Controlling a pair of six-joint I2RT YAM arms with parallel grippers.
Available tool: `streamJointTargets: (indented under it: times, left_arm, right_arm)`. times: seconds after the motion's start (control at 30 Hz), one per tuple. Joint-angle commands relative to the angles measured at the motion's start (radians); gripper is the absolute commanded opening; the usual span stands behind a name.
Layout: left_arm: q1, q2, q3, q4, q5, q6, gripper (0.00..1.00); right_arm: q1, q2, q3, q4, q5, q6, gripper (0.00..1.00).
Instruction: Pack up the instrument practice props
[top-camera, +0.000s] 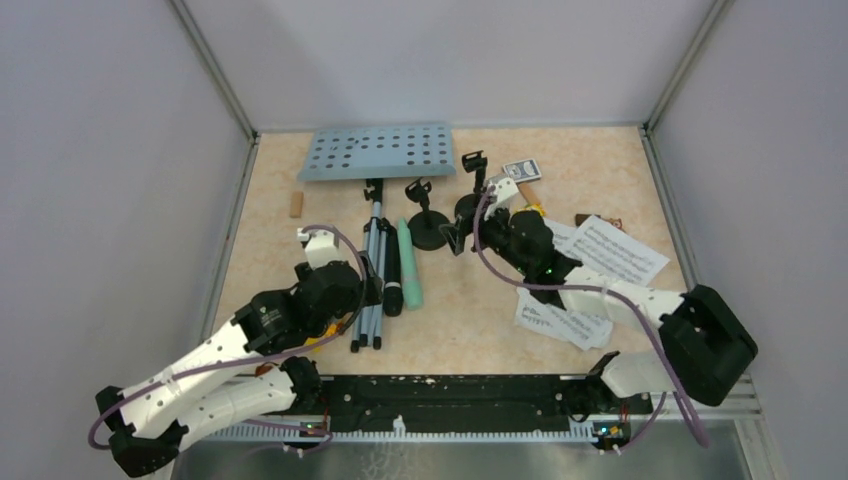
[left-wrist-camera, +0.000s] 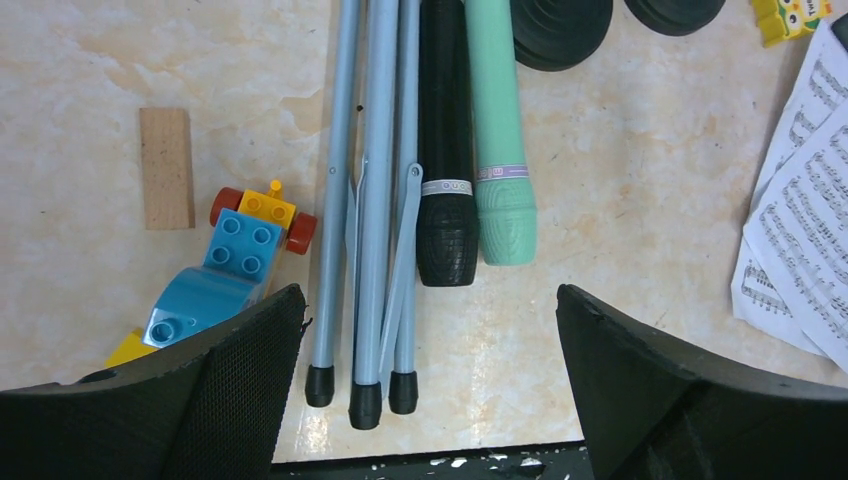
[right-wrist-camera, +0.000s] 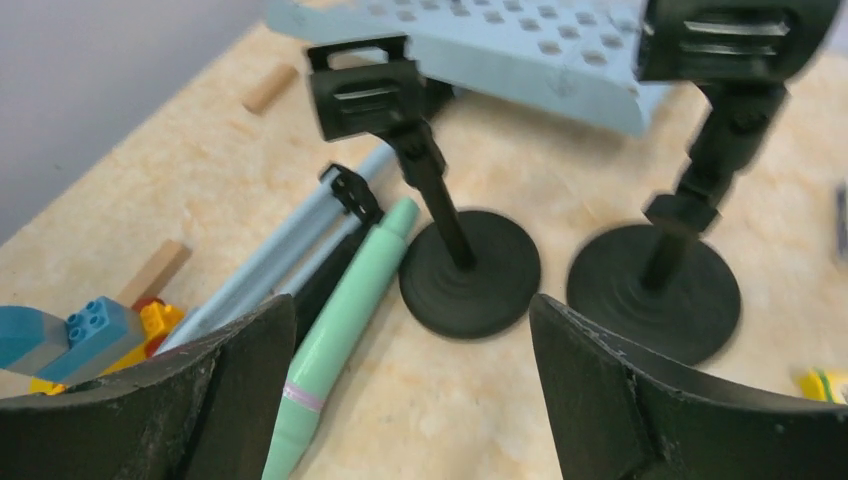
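Note:
The pale-blue perforated music desk (top-camera: 378, 152) lies at the back, its folded tripod pole (top-camera: 372, 280) running toward me. Beside the pole lie a black microphone (left-wrist-camera: 446, 150) and a mint-green microphone (left-wrist-camera: 497, 130). Two black round-based mic holders (right-wrist-camera: 470, 270) (right-wrist-camera: 655, 290) stand upright in the middle. White sheet-music pages (top-camera: 610, 250) lie at the right. My left gripper (left-wrist-camera: 430, 340) is open over the tripod feet and holds nothing. My right gripper (right-wrist-camera: 412, 360) is open and raised in front of the two holders, with bare table between its fingers.
Colourful toy bricks (left-wrist-camera: 225, 275) and a tan wooden block (left-wrist-camera: 167, 168) lie left of the tripod. Another wooden block (top-camera: 294, 204) sits near the left wall. A small card box (top-camera: 521, 169) lies at the back right. A yellow brick (right-wrist-camera: 825, 385) sits by the right holder.

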Motion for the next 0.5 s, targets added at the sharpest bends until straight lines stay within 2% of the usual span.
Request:
streamJointTargets:
  times: [0.0,0.1,0.27,0.33,0.47]
  left_arm:
    - [0.003,-0.013,-0.01,0.013,-0.052,-0.002,0.99]
    - [0.003,-0.04,-0.017,0.031,-0.05,0.027,0.99]
    - [0.003,-0.092,-0.035,0.016,-0.062,0.034,0.99]
    - [0.003,-0.116,-0.047,0.012,-0.068,0.04,0.99]
    - [0.003,-0.162,-0.062,0.001,-0.088,0.036,0.99]
  right_arm:
    - [-0.031,-0.091,0.204,-0.845,0.107,0.131,0.87]
    - [-0.194,-0.182,0.197,-0.988,-0.216,0.134,0.86]
    - [-0.556,-0.393,0.11,-1.021,-0.602,0.193,0.86]
    - [-0.679,-0.474,0.074,-1.013,-0.657,0.243,0.86]
    - [-0.804,-0.677,-0.009,-0.951,-0.67,0.375,0.86]
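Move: The sheet music lies roughly 29 cm to the right of my empty right hand, about level with it in reach and some 19 cm below. The mic stand I have just left is about 10 cm ahead and 8 cm left. The other mic stand is 16 cm ahead and 4 cm right, the yellow owl block 16 cm ahead and 18 cm right. From my left hand the sheets are about 14 cm ahead and 55 cm right. I sweep my right hand off to the right, about 19 cm and gathering speed, away from the two mic stands and towards the sheet music, easing back some 4 cm and dipping slightly before coming level again. The fingers stay open and tip down about 30 degrees while the wrist swings clockwise. My left hand, open and empty, drifts about 2 cm left. ##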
